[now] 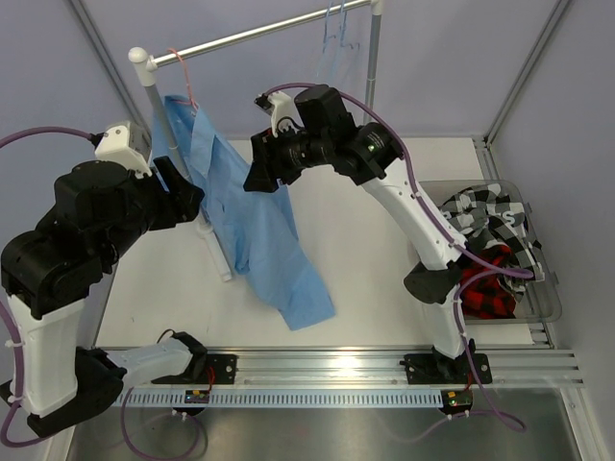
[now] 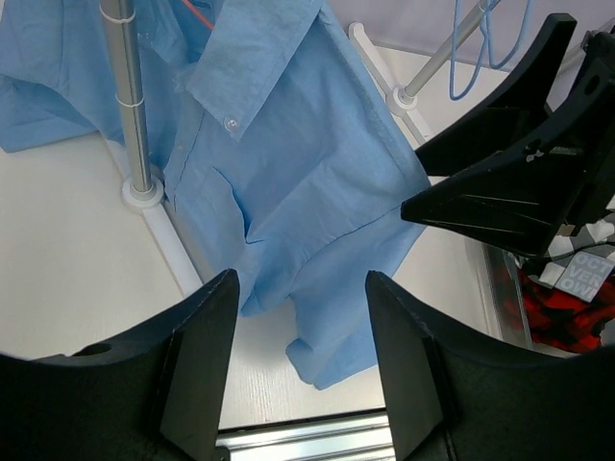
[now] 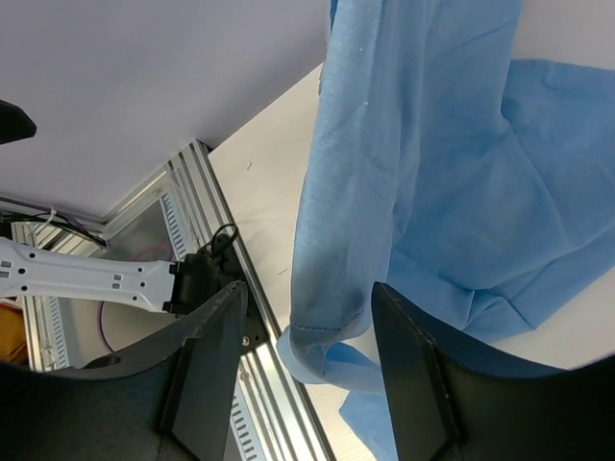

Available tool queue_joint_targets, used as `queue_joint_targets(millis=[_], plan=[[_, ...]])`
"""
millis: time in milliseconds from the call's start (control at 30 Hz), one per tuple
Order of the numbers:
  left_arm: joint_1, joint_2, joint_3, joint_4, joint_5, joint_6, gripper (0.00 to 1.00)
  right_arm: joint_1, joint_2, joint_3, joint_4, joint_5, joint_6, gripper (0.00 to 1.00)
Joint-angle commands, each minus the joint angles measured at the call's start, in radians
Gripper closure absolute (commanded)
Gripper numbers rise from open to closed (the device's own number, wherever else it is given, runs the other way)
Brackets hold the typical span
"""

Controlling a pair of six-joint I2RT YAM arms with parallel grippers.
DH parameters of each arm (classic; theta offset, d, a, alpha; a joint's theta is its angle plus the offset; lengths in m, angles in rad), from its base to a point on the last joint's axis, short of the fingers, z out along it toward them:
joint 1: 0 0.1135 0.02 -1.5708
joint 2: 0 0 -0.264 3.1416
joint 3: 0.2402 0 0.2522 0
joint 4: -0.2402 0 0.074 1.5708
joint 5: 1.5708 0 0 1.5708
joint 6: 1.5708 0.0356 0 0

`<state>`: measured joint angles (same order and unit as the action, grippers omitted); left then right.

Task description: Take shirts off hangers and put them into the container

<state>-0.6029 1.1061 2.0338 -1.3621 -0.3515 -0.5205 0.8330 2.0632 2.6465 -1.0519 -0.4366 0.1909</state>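
Note:
A light blue shirt [image 1: 264, 221] hangs from a pink hanger [image 1: 183, 75] at the left end of the rail, its tail trailing onto the table. My left gripper [image 1: 192, 195] is open, just left of the shirt, nothing between its fingers [image 2: 300, 288]. My right gripper [image 1: 259, 171] is open at the shirt's right edge; the sleeve [image 3: 346, 279] hangs in front of its jaws, not pinched. Two empty blue hangers [image 1: 336, 38] hang further right on the rail. The container [image 1: 548, 305] at the right holds the check shirt [image 1: 495, 216] and the red plaid shirt [image 1: 490, 288].
The silver rail [image 1: 259, 34] stands on white-footed posts [image 2: 130, 106], and one foot bar [image 1: 216, 245] lies under the shirt. An aluminium track [image 1: 336, 365] runs along the table's near edge. Frame struts rise at the back corners.

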Motion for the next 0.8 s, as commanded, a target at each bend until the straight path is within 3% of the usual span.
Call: queue_joint_targets(millis=[0,100,467,633,767], plan=[[0.003,-0.017,-0.007,-0.138,-0.012,-0.009,0.4,0.02,0.02,0.04,0.05,-0.037,-0.008,0.39],[0.003,-0.025,-0.014,-0.138,-0.007,-0.01,0.37,0.026,0.031,0.038,0.066,-0.044,-0.011,0.5],[0.003,-0.087,-0.104,-0.098,0.036,-0.009,0.39,0.049,0.055,0.017,0.109,0.056,-0.094,0.71],[0.003,-0.104,-0.138,-0.085,0.048,0.004,0.38,0.057,0.028,0.007,0.142,0.094,-0.133,0.99],[0.005,-0.111,-0.15,-0.06,0.06,0.023,0.38,0.058,-0.006,0.015,0.168,0.122,-0.137,1.0]])
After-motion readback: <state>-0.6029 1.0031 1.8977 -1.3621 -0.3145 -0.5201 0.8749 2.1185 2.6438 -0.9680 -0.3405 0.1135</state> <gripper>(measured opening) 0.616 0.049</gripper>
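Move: The edge of the hanging blue shirt is almost in the right fingers, roughly 3 cm left of the hand, 1 cm ahead and 2 cm lower. Its pink hanger is some 12 cm left, 8 cm ahead and 8 cm higher than the right hand; the near rack post stands about 17 cm left and 7 cm ahead, its middle a little lower. From the empty left hand that shirt edge lies about 10 cm ahead, 12 cm right and 5 cm lower. Leftward and down, then easing forward, the right hand slides its open fingers around the blue shirt's edge, about 2.5 cm left and 2 cm each down and forward; they close nearly fully and pinch the cloth. The left hand, empty and half open, sinks and draws back about 3 cm in all. ##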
